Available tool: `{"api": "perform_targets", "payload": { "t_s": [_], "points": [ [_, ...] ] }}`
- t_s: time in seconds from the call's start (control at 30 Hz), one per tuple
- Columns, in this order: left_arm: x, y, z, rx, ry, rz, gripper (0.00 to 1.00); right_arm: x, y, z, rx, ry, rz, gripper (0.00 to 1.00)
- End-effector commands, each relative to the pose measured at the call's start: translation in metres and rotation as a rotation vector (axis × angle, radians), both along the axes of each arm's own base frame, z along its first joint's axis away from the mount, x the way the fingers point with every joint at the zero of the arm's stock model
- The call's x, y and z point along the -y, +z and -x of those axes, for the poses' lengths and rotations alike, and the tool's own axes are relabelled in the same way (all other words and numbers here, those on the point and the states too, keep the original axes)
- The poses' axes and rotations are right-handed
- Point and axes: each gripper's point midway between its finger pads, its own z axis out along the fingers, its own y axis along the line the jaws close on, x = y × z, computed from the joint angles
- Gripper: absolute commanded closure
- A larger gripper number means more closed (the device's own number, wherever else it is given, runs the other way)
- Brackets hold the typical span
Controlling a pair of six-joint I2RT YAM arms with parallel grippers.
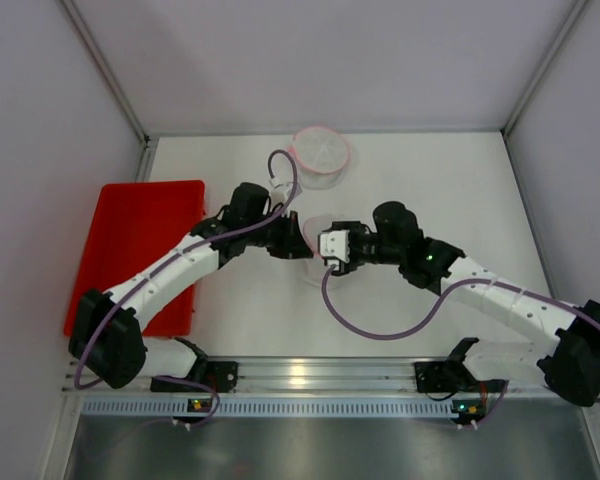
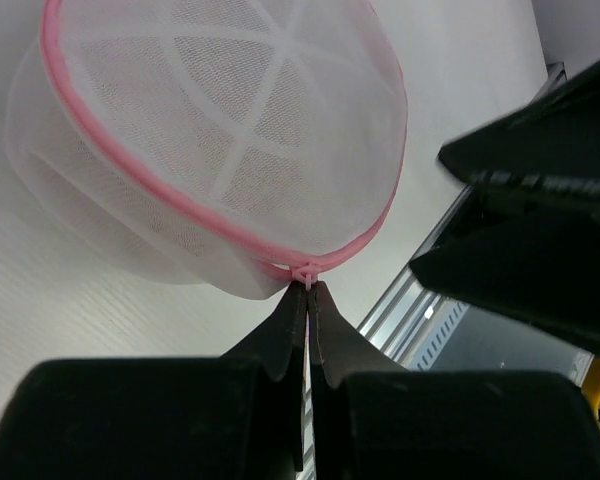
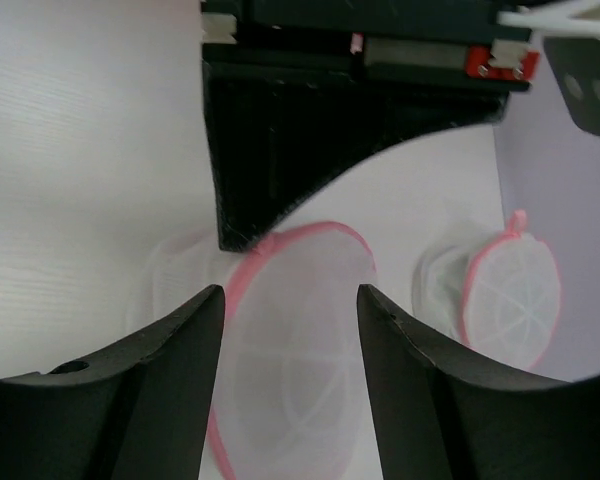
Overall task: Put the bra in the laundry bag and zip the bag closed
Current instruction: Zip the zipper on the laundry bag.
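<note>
The laundry bag point(image 2: 230, 150) is a white mesh dome with a pink zipper rim, lying on the table between my two grippers. My left gripper point(image 2: 308, 290) is shut on a small pink tab at the rim. In the top view the bag point(image 1: 314, 224) is mostly hidden under the two wrists, left gripper point(image 1: 292, 238) and right gripper point(image 1: 330, 247). My right gripper point(image 3: 290, 300) stands open just short of the bag point(image 3: 295, 350), with nothing between its fingers. The bra is not visible in any view.
A second white mesh bag with a pink rim point(image 1: 320, 155) stands at the back of the table, also seen in the right wrist view point(image 3: 510, 300). A red tray point(image 1: 140, 245) lies on the left, partly under the left arm. Side walls enclose the table.
</note>
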Motion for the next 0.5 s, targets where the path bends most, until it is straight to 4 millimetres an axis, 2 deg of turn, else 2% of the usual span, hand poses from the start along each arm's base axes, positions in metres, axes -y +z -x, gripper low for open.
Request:
{"api": "perform_targets", "payload": {
  "t_s": [0.0, 0.03, 0.13, 0.27, 0.33, 0.37, 0.43, 0.47],
  "points": [
    [0.007, 0.02, -0.005, 0.028, 0.016, 0.035, 1.0, -0.024, -0.005, 0.023, -0.087, 0.079, 0.001, 0.44],
    [0.008, 0.02, -0.005, 0.023, 0.018, 0.035, 1.0, -0.029, -0.008, 0.029, -0.083, 0.101, 0.006, 0.44],
    [0.009, 0.024, -0.005, 0.017, 0.024, 0.048, 1.0, -0.034, -0.017, 0.031, -0.064, 0.096, 0.017, 0.46],
    [0.01, 0.028, 0.0, 0.013, 0.01, 0.064, 1.0, -0.029, -0.033, 0.009, -0.036, -0.016, 0.075, 0.57],
    [0.009, 0.026, 0.002, 0.014, 0.005, 0.061, 1.0, -0.023, -0.038, 0.003, 0.0, -0.041, 0.09, 0.67],
    [0.009, 0.025, 0.003, 0.012, 0.008, 0.058, 1.0, -0.02, -0.039, -0.001, 0.02, -0.064, 0.101, 0.8],
    [0.006, 0.02, 0.005, 0.013, 0.01, 0.047, 1.0, -0.014, -0.044, -0.003, 0.034, -0.079, 0.119, 0.91],
    [0.003, 0.019, 0.003, 0.029, 0.019, 0.035, 1.0, -0.01, -0.039, -0.004, 0.051, -0.091, 0.114, 1.0]
  ]
}}
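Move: The zipper end of the laundry bag sits in the left fingertips; from the open right hand it is about 3 cm left, 1 cm back and 5 cm down. The bag's mesh lid is centred roughly 5 cm ahead of the right hand, 2 cm left and 8 cm lower. A second mesh bag stands some 24 cm ahead of the right hand and 3 cm left, about 10 cm below. The right hand sinks about 5 cm, swinging back-left then forward, and pinches the zipper edge beside the left's grip. ##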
